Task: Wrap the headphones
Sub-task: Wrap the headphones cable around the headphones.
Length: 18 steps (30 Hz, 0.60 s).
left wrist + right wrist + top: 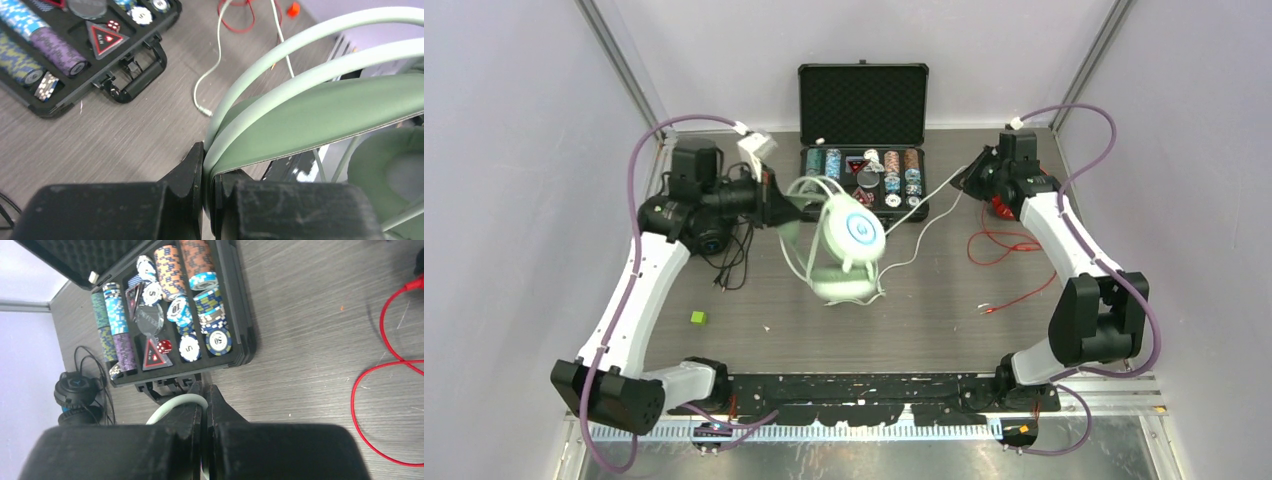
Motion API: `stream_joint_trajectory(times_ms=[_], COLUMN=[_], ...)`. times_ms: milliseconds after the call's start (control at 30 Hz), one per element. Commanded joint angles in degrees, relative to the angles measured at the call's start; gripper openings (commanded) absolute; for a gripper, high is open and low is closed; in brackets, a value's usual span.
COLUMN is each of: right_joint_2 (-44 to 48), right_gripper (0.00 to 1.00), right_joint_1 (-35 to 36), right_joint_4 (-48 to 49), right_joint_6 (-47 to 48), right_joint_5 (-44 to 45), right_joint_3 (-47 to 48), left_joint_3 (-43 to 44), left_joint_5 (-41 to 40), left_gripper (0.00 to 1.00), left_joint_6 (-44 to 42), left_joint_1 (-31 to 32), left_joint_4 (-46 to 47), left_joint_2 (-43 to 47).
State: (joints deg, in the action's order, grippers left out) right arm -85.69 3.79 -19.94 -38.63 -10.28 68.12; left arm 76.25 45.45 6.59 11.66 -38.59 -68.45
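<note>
The pale mint-green headphones hang tilted above the table's middle. My left gripper is shut on their headband, which is pinched between the jaws of the gripper. Their white cable stretches right to my right gripper, which is shut on it. In the right wrist view the cable loops over one finger of the gripper. The cable's plug end lies on the table. The black headphones lie under the left arm. The red headphones are mostly hidden behind the right arm.
An open black case of poker chips stands at the back centre, just behind the hanging headphones. A red cable sprawls on the right, and a black cable on the left. A small green cube lies near the left front.
</note>
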Motion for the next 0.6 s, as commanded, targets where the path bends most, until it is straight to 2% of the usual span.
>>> stream_joint_trajectory(times_ms=[0, 133, 267, 367, 567], right_joint_2=[-0.9, -1.9, -2.6, -2.0, 1.1], right_gripper=[0.00, 0.00, 0.01, 0.00, 0.01], right_joint_1=[-0.7, -0.7, -0.4, 0.5, 0.6], right_joint_4=[-3.5, -6.2, -8.1, -10.3, -11.4], right_joint_6=[2.8, 4.2, 4.3, 5.0, 4.6], right_joint_5=[1.2, -2.4, -8.2, -9.4, -12.1], right_joint_3=[5.7, 9.4, 12.0, 13.5, 14.0], left_joint_3=[-0.7, -1.3, 0.2, 1.7, 2.8], left_joint_5=[-1.1, -11.8, -24.0, -31.3, -39.5], left_gripper=[0.00, 0.00, 0.00, 0.00, 0.00], left_joint_6=[-14.9, -22.4, -26.3, -28.6, -29.9], left_joint_1=[6.9, 12.0, 15.9, 18.1, 20.8], left_joint_4=[-7.9, -12.3, -15.8, -18.6, -19.9], left_joint_2=[2.8, 1.7, -1.2, -3.6, -6.3])
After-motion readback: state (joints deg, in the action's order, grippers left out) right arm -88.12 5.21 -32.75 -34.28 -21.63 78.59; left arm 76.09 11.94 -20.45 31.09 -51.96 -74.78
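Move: My left hand still grips the headband, and the green headphones' cups lie some 11 cm to its right, 6 cm back and 6 cm below. The poker case is about 20 cm ahead, 13 cm right and 29 cm below this hand; the black headphones are roughly 9 cm ahead, 23 cm left and 28 cm down. From my right hand, holding the cable, the green headphones are about 20 cm left, 17 cm back and 6 cm higher, the poker case 18 cm left, 6 cm ahead and 16 cm below. I lower the headphones about 10 cm with my left hand, slipping a couple of centimetres back and right at first and then returning, while I roll that wrist some 40 degrees so its left side rises and the cups swing down beneath my grip. With my right hand I keep the cable pinched and stretched, easing about 4 cm left, rising 3 cm, drawing slightly back and turning a little counter-clockwise. ##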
